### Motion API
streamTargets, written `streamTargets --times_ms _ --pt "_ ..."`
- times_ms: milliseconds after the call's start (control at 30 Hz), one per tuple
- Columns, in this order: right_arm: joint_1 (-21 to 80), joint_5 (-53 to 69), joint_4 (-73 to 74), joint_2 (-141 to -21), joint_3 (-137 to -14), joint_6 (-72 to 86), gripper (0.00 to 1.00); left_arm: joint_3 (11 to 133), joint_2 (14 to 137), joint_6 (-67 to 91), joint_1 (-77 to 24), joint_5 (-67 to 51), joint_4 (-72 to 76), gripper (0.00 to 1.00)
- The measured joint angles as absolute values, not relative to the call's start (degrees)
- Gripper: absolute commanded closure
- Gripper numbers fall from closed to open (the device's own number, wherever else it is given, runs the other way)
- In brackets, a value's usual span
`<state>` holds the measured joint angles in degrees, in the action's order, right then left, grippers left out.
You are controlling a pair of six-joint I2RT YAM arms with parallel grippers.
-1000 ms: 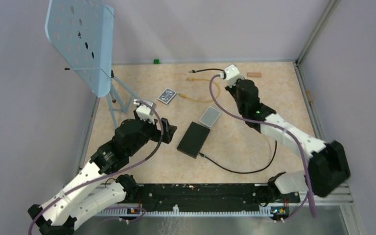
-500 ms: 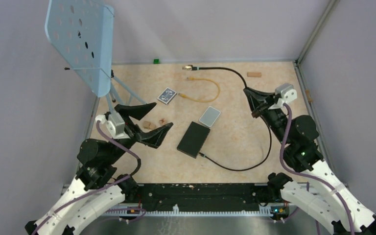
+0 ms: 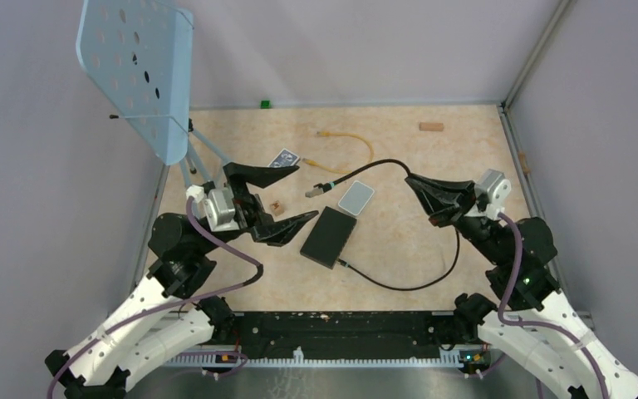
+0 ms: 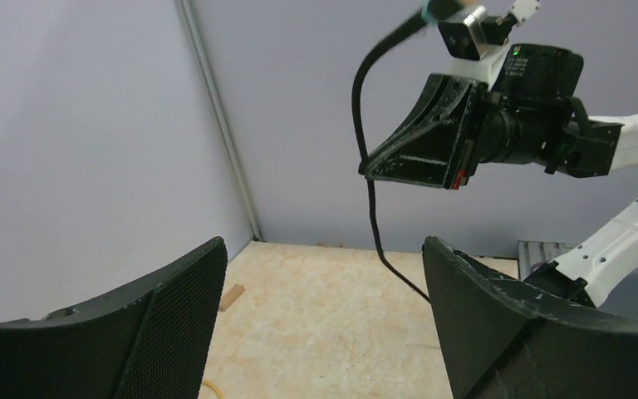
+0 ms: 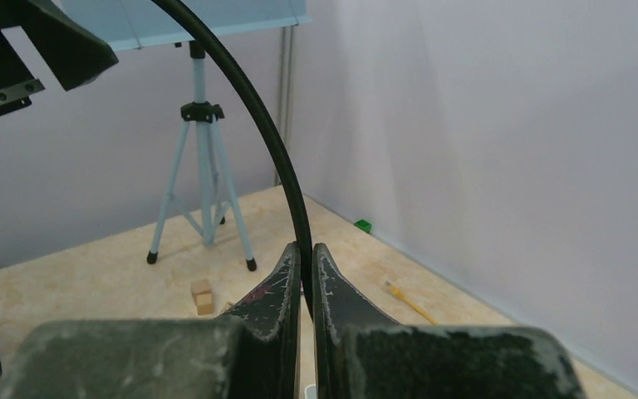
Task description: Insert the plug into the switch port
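Note:
The flat black box (image 3: 328,235) lies mid-table, and a black cable (image 3: 399,285) runs from its near edge. I cannot make out the switch port itself. My right gripper (image 3: 409,178) is shut on that cable (image 5: 259,112) partway along, lifted off the table. The cable arcs left to its free plug (image 3: 319,188), which hangs in the air above the far end of the box. My left gripper (image 3: 306,193) is open and empty, raised, its tips below the plug, not yet around it. From the left wrist I see the right gripper (image 4: 371,172) and the cable (image 4: 364,125) past my open fingers.
A pale grey-blue card (image 3: 355,198) lies just beyond the box. A playing card (image 3: 284,160), a yellow cable (image 3: 347,140), small wooden blocks (image 3: 276,204), a wooden piece (image 3: 432,127) and a green block (image 3: 264,104) lie farther back. A blue stand on a tripod (image 3: 137,75) is at the far left.
My right gripper has pulled back from the far side, carrying the cable so the plug came from the back edge to above the box. My left gripper has risen, still open.

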<state>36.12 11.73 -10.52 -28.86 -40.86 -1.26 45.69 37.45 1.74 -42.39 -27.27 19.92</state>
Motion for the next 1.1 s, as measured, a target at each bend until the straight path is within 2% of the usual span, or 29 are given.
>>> streamTargets --times_ms 367,833,1100 --pt "36.2 10.8 -11.1 -28.9 -38.5 -6.5 1.0 48.1 40.2 7.6 -42.4 -33.5 28.8 0.18" --pt "36.2 10.7 -11.5 -29.9 -37.0 -9.1 1.0 48.2 40.3 10.0 -42.4 -34.7 29.5 0.29" --pt "36.2 10.6 -11.5 -30.2 -36.7 -9.5 1.0 48.6 40.3 10.7 -42.4 -34.6 29.5 0.58"
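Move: The black cable's free plug, the left hand's target, stands about 10 cm above the left hand, some 5 cm back and 4 cm to its right. From the right hand, which holds the cable, it lies about 16 cm left, 9 cm back and 11 cm up. The black switch lies on the table some 41 cm below the left hand, 11 cm ahead and 5 cm right; the pale card is about 22 cm ahead and 13 cm right of that hand. Still pinching the black cable, the right hand sinks about 3.5 cm and edges 2 cm forward, tipping its left side down a little, so the free plug is lowered towards the left gripper. The left hand rises some 4 cm and draws back 3 cm, turning about 10 degrees clockwise, then mostly holds there and closes its fingers to half open around the plug; no grip on it can be seen yet. ##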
